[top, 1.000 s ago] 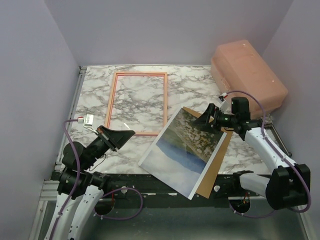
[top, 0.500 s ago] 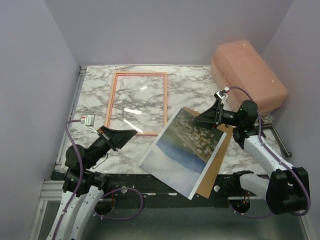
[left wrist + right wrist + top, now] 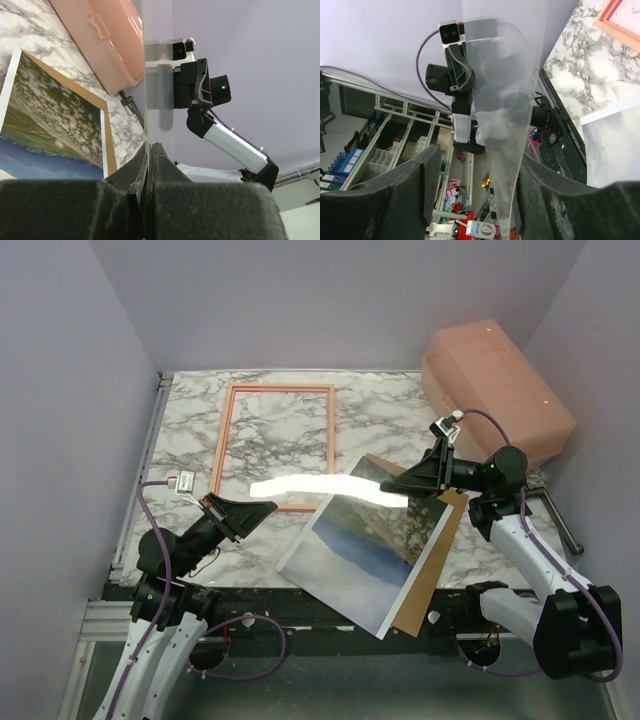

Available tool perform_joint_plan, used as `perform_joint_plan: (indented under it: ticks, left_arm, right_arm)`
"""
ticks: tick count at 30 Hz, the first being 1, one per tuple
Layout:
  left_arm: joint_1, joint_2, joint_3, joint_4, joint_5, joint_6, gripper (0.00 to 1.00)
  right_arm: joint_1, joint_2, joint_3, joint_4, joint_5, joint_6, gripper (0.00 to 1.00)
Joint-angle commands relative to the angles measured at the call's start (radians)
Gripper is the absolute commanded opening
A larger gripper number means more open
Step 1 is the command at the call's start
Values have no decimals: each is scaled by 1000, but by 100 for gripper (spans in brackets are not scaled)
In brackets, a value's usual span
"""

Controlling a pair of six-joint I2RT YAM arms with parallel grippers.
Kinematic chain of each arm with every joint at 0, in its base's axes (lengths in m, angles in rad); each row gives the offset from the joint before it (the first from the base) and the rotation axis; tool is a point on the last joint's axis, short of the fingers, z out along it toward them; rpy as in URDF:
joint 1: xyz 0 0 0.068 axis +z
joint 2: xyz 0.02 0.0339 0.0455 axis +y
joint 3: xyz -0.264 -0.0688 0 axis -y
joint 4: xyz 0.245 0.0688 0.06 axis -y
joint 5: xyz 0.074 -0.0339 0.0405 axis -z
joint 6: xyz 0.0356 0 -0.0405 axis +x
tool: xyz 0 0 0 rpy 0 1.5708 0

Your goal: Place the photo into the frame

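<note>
The photo, a hills-and-field landscape, lies tilted on a brown backing board at the table's near edge. At the back left the frame lies flat. Between my arms a clear sheet hangs above the table, showing as a white glare stripe. My left gripper is shut on its near end; in the left wrist view the fingers pinch the clear sheet edge-on. My right gripper is open around the other end. The clear sheet rests against one of the fingers.
A pink plastic box stands at the back right, close behind my right arm. Purple walls close in the table on three sides. The photo and board overhang the near table edge.
The clear sheet is still held up above the table and now catches a long glare. My right gripper has risen and turned onto its far end and its jaws have narrowed. The left gripper has stayed shut.
</note>
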Motion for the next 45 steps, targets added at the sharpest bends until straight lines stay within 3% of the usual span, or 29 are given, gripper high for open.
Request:
perform_joint_plan:
  ticks: [1, 8, 18, 20, 25, 28, 31, 33, 35, 40, 45]
  left_arm:
    - [2, -2, -12, 15, 15, 9, 0]
    - [1, 2, -32, 42, 29, -7, 0]
    - [0, 16, -52, 71, 48, -27, 0]
    - [1, 16, -58, 71, 48, -31, 0]
    - [1, 10, -66, 70, 45, -27, 0]
    - [2, 8, -62, 36, 39, -7, 23]
    - [2, 11, -43, -50, 21, 32, 63]
    - [2, 19, -18, -143, -7, 72, 76]
    - [2, 38, 18, -254, -50, 121, 82]
    - [1, 142, 94, -504, -157, 220, 85]
    - [0, 278, 74, -550, -150, 250, 84]
  right_arm:
    - [4, -25, 28, 49, -9, 49, 56]
    - [4, -44, 35, -15, 20, 25, 48]
    - [16, -52, 85, -244, 45, -133, 48]
    - [20, -52, 82, -248, 58, -131, 43]
    - [26, -47, 85, -271, 72, -145, 16]
    - [26, -53, 130, -430, 99, -246, 6]
    - [25, -43, 227, -712, 168, -431, 0]
    - [24, -33, 285, -874, 226, -519, 0]
    - [24, -26, 329, -975, 287, -572, 0]
    - [24, -26, 451, -1195, 466, -686, 0]
    - [24, -46, 570, -1347, 684, -753, 0]
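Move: The clear sheet is still pinched by the left hand and runs, nearly flat, through the right hand's open fingers; its middle is roughly 8 cm ahead and 13 cm left of the right hand, 12 cm ahead and 11 cm right of the left. From the right hand, the photo lies about 28 cm down, 4 cm left and 1 cm back, and the frame, equally low, 22 cm ahead and 26 cm left. The right hand hovers almost in place and shuts its half-open fingers on the clear sheet's near edge, taking it over beside the left hand's grip. Only then does the left open wide, let go and sink about 9 cm, fingers tipping down, while the right keeps its pinch, carries the sheet some 5 cm forward and swings clockwise, its left-pointing fingers dipping, about 30 degrees in all. ##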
